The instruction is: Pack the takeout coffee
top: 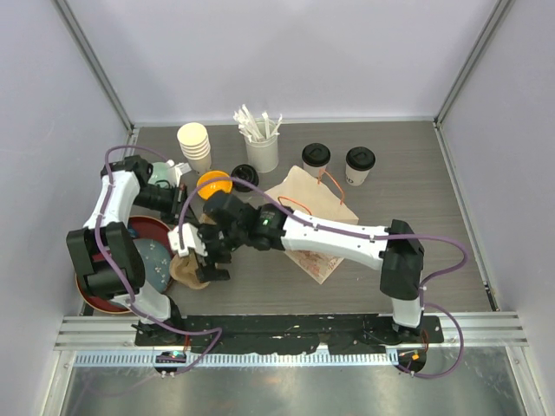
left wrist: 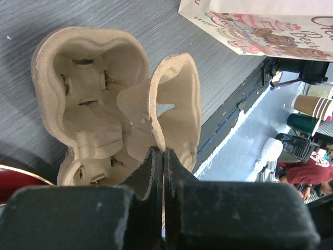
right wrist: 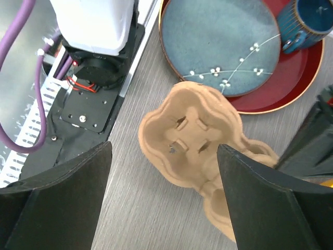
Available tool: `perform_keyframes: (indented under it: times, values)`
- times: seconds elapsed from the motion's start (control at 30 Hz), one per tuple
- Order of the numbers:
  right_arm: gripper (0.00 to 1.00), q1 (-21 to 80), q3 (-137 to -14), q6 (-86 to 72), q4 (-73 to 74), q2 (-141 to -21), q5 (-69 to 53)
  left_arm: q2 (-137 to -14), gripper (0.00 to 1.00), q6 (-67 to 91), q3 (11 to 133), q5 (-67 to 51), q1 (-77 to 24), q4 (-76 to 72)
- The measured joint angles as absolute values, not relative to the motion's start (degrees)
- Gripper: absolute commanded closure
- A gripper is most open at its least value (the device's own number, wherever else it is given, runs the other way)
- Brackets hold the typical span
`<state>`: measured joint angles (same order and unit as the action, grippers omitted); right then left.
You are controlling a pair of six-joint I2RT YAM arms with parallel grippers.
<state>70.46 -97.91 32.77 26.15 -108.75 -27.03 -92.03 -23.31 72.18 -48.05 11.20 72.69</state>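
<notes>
The takeout coffee, two white cups with black lids (top: 316,159) (top: 360,165), stands at the back right of the table, far from both grippers. A brown pulp cup carrier (left wrist: 99,88) lies near the front left. My left gripper (left wrist: 164,152) is shut on a raised edge of that carrier. In the right wrist view the carrier (right wrist: 192,133) lies under my right gripper (right wrist: 164,147), which hangs open above it with nothing between its fingers. From above, both grippers (top: 191,256) (top: 210,253) crowd over the carrier (top: 185,274).
A printed paper bag (top: 308,208) lies flat between the carrier and the cups. A red tray (right wrist: 291,94) with a blue plate (right wrist: 218,41) and blue mug (right wrist: 312,21) sits just left of the carrier. Lidless cream cups (top: 193,143), a stirrer holder (top: 260,147) and a loose black lid (top: 244,175) stand behind.
</notes>
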Motion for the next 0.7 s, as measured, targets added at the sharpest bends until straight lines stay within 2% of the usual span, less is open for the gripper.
perform_keyframes:
  times: [0.17,0.47,0.7]
  values:
    - [0.19,67.4,-99.3,29.1,25.9,-108.5,-29.0,-90.7,1.0,-23.9,72.2,-48.1,10.5,73.2]
    - [0.19,69.0,-99.3,19.0,22.2,-110.2,-6.5,-87.8,1.0,-21.4,71.7,-48.1,10.5,73.1]
    - [0.19,70.0,-99.3,14.9,21.8,-115.9,0.9,-87.6,1.0,-21.1,71.7,-48.3,10.5,73.1]
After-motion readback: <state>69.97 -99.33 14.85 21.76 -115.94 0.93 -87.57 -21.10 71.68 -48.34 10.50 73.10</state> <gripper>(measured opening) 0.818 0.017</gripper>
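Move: The raised part of the cup carrier, its rim already pinched by the left hand, lies about 8 cm ahead of the right hand and some 8 cm below it; from the left hand it is roughly 2 cm back, 3 cm right and 3 cm below. The carrier's lying part is about 4 cm ahead of the right hand, 2 cm left and 14 cm down. The orange bowl stands some 18 cm ahead and 1 cm right, the red tray level and 16 cm left, both about 15 cm below. The raised carrier part stays pinched in the left hand, which lifts it about 1.5 cm. Towards it the right hand swings forward some 8 cm, rising a little at first and then sinking to end about 5 cm lower, while turning some 30 degrees clockwise; its fingers stay wide open and come close around the middle of the raised part. ##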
